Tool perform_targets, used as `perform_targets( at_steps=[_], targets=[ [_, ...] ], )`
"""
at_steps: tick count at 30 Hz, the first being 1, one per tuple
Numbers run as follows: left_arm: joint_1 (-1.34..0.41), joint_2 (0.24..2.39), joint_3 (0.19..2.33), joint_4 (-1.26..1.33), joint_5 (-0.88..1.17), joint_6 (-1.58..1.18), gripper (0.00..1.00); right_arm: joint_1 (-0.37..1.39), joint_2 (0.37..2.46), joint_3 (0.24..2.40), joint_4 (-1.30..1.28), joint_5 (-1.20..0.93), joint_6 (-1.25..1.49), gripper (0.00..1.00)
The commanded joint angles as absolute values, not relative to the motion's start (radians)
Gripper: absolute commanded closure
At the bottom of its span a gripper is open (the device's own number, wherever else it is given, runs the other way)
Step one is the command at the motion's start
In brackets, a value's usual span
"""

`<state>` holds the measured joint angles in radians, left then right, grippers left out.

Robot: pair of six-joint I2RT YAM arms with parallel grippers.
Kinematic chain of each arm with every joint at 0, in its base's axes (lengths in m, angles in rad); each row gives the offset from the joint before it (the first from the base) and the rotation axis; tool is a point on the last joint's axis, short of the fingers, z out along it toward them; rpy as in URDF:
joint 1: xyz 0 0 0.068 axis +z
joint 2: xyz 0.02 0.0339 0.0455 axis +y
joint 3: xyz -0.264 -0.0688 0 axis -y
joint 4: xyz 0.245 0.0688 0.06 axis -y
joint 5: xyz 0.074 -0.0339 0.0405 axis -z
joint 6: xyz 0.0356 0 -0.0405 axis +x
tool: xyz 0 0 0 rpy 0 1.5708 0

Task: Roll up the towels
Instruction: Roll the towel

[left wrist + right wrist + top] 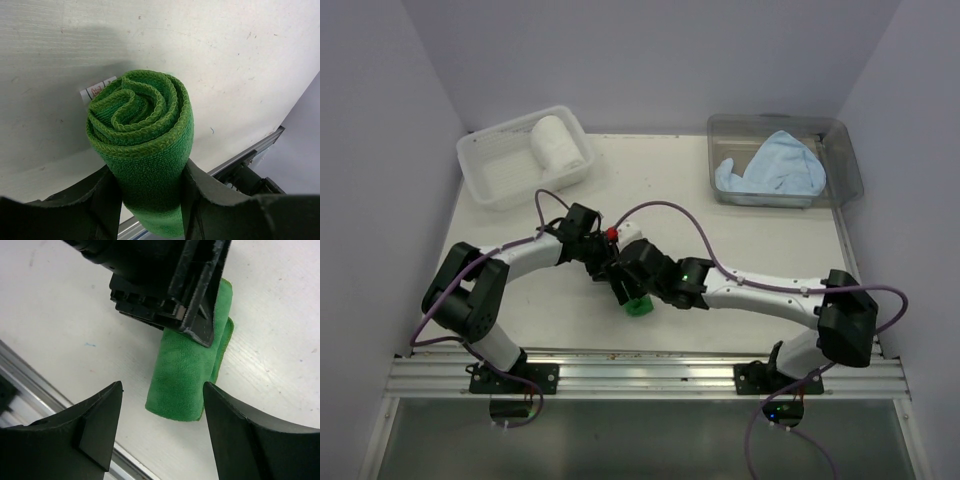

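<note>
The green towel (140,115) is rolled into a tight cylinder, with its spiral end facing the left wrist camera. My left gripper (150,175) is shut on the roll, one finger pressed against each side. From above, the roll (638,305) shows near the table's front middle, where both arms meet. My right gripper (162,386) stands open and touches nothing. The roll's free end (182,375) lies just beyond its fingertips. A white towel (557,145) lies rolled in the lattice basket. A light blue towel (770,170) lies crumpled in the clear tub.
The white lattice basket (490,170) stands at the back left and the clear tub (840,150) at the back right. A metal rail (650,375) runs along the near table edge, close in front of the roll. Purple cables loop over both arms.
</note>
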<state>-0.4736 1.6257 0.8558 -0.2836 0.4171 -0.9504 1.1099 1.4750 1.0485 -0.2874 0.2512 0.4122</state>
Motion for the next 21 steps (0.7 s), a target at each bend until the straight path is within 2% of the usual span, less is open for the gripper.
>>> perform_targets(
  at_steps=[1,7,21],
  targets=[
    [-0.477,1.629,0.887,-0.318,0.379,-0.945,0.53,1.199,1.570,1.144,-0.454,0.533,0.318,0.31],
    [-0.479,1.632,0.888,-0.324,0.374,-0.948,0.53,1.288,1.718,1.230,-0.491,0.692,0.273,0.30],
    [-0.479,1.641,0.894,-0.331,0.368,-0.951,0.52,1.385,1.864,1.302,-0.523,0.877,0.255,0.27]
  ],
)
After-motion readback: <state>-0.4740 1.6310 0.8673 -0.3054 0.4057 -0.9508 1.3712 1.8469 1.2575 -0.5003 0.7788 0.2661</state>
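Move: The left gripper already pinches the rolled green towel, whose middle lies roughly 4 cm to its right, 2 cm back and 1 cm below its hand point. From the open right hand that middle is about 3 cm ahead, 4 cm left and 10 cm below. The left gripper stands some 5 cm ahead, 9 cm left and 9 cm below the right hand. Keep the left gripper still, holding the green roll. Sink the open right gripper about 6 cm towards the roll's near end, drawing back slightly, and turn the wrist nearly 40 degrees so that fingers slanting down forward-left come to point down and mainly forward, either side of the roll in line with it. Leave them open; don't pinch yet. ##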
